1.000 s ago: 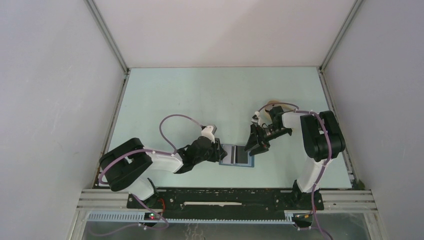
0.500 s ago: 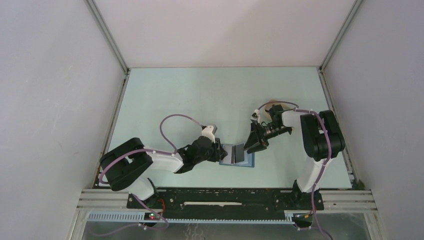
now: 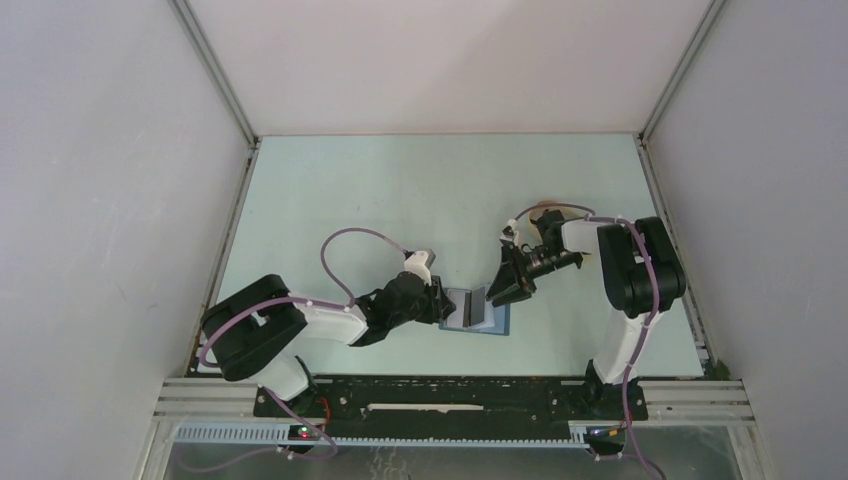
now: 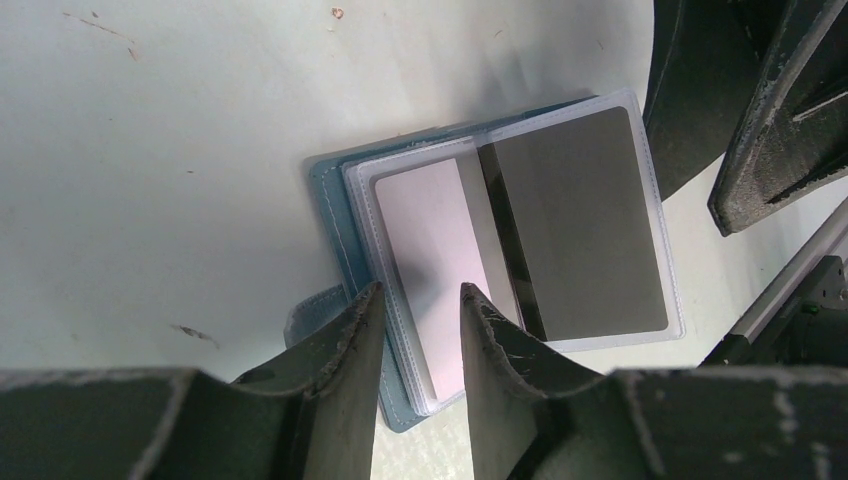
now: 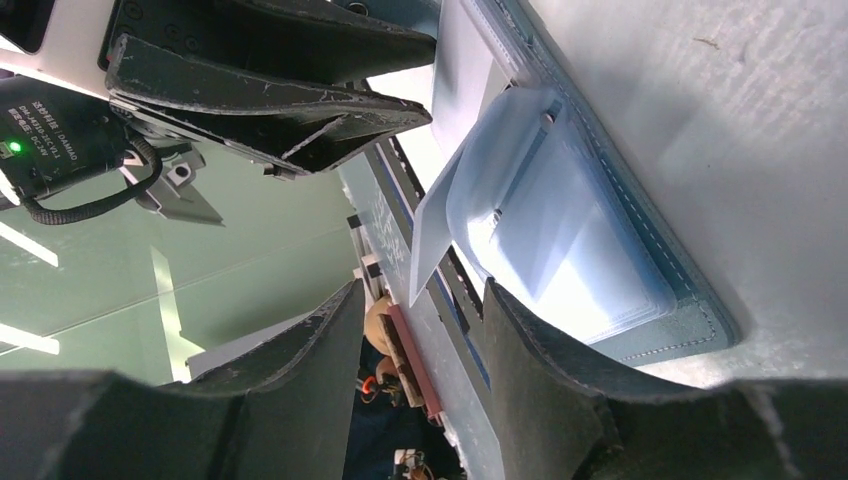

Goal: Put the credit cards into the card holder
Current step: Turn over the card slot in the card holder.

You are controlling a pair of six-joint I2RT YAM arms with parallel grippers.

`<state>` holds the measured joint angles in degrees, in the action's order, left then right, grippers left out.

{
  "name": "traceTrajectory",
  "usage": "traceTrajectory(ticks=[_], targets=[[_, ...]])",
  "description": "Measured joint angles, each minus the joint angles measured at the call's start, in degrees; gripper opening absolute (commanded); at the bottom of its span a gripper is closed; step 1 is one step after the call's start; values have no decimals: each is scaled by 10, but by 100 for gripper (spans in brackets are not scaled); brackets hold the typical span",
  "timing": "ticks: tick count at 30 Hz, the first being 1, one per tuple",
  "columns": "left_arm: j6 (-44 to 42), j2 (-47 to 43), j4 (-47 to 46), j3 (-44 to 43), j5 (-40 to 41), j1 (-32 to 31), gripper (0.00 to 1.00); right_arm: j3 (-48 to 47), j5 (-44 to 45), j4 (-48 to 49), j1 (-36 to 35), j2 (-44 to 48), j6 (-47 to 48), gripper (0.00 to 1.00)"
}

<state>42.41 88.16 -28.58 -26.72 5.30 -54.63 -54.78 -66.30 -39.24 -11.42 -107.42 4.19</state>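
Note:
The blue card holder lies open on the table between the two arms. In the left wrist view its blue cover holds clear sleeves, with a white card in one sleeve and a grey card with a dark stripe in the raised sleeve beside it. My left gripper is open, its fingertips straddling the holder's near edge over the white card. My right gripper is open and empty, just beside the holder's clear sleeve. In the top view the right gripper sits at the holder's far right corner.
A beige tray peeks out behind the right arm's wrist. The left arm lies low across the near left. The enclosure walls stand on both sides, and the metal frame rail runs along the near edge.
The sleeve with the grey card has lifted from flat to standing tilted. My right gripper has moved slightly up and to the left. The left gripper has stayed at the holder.

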Motion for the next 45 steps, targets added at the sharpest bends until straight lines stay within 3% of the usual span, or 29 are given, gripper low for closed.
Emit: traceTrajectory(ticks=[28, 33, 39, 45], targets=[[0, 0, 0, 0, -1, 0, 38, -17, -6, -13, -7, -18, 10, 30], [0, 0, 0, 0, -1, 0, 38, -21, 2, -15, -10, -24, 11, 22], [0, 0, 0, 0, -1, 0, 38, -21, 19, -15, -18, -24, 13, 20], [-4, 0, 0, 0, -1, 0, 38, -27, 52, -12, -22, -24, 12, 25]])
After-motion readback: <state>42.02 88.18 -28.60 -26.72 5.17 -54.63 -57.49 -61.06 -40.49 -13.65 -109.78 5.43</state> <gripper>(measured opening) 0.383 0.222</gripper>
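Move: The raised card slot leaf is right at the right hand's fingertips, its middle about 3 cm to the left, 1 cm nearer the base and 2 cm below. The white-card page lies flat about 8 cm to that hand's left, 1 cm back and 5 cm below; the bare right half of the blue cover is 1 cm back, about level sideways, and 5 cm below. From the left hand, the leaf is some 7 cm to the right, level fore and aft, roughly at hand height. The right fingers, still up against the free edge of the raised slot leaf, narrow from just over half open to about a fifth at that edge. The hand edges barely half a centimetre left, then sinks about 1.5 cm towards the cover, fingertips tipping some 5 degrees further down. The left hand stays motionless at the white-card page. ##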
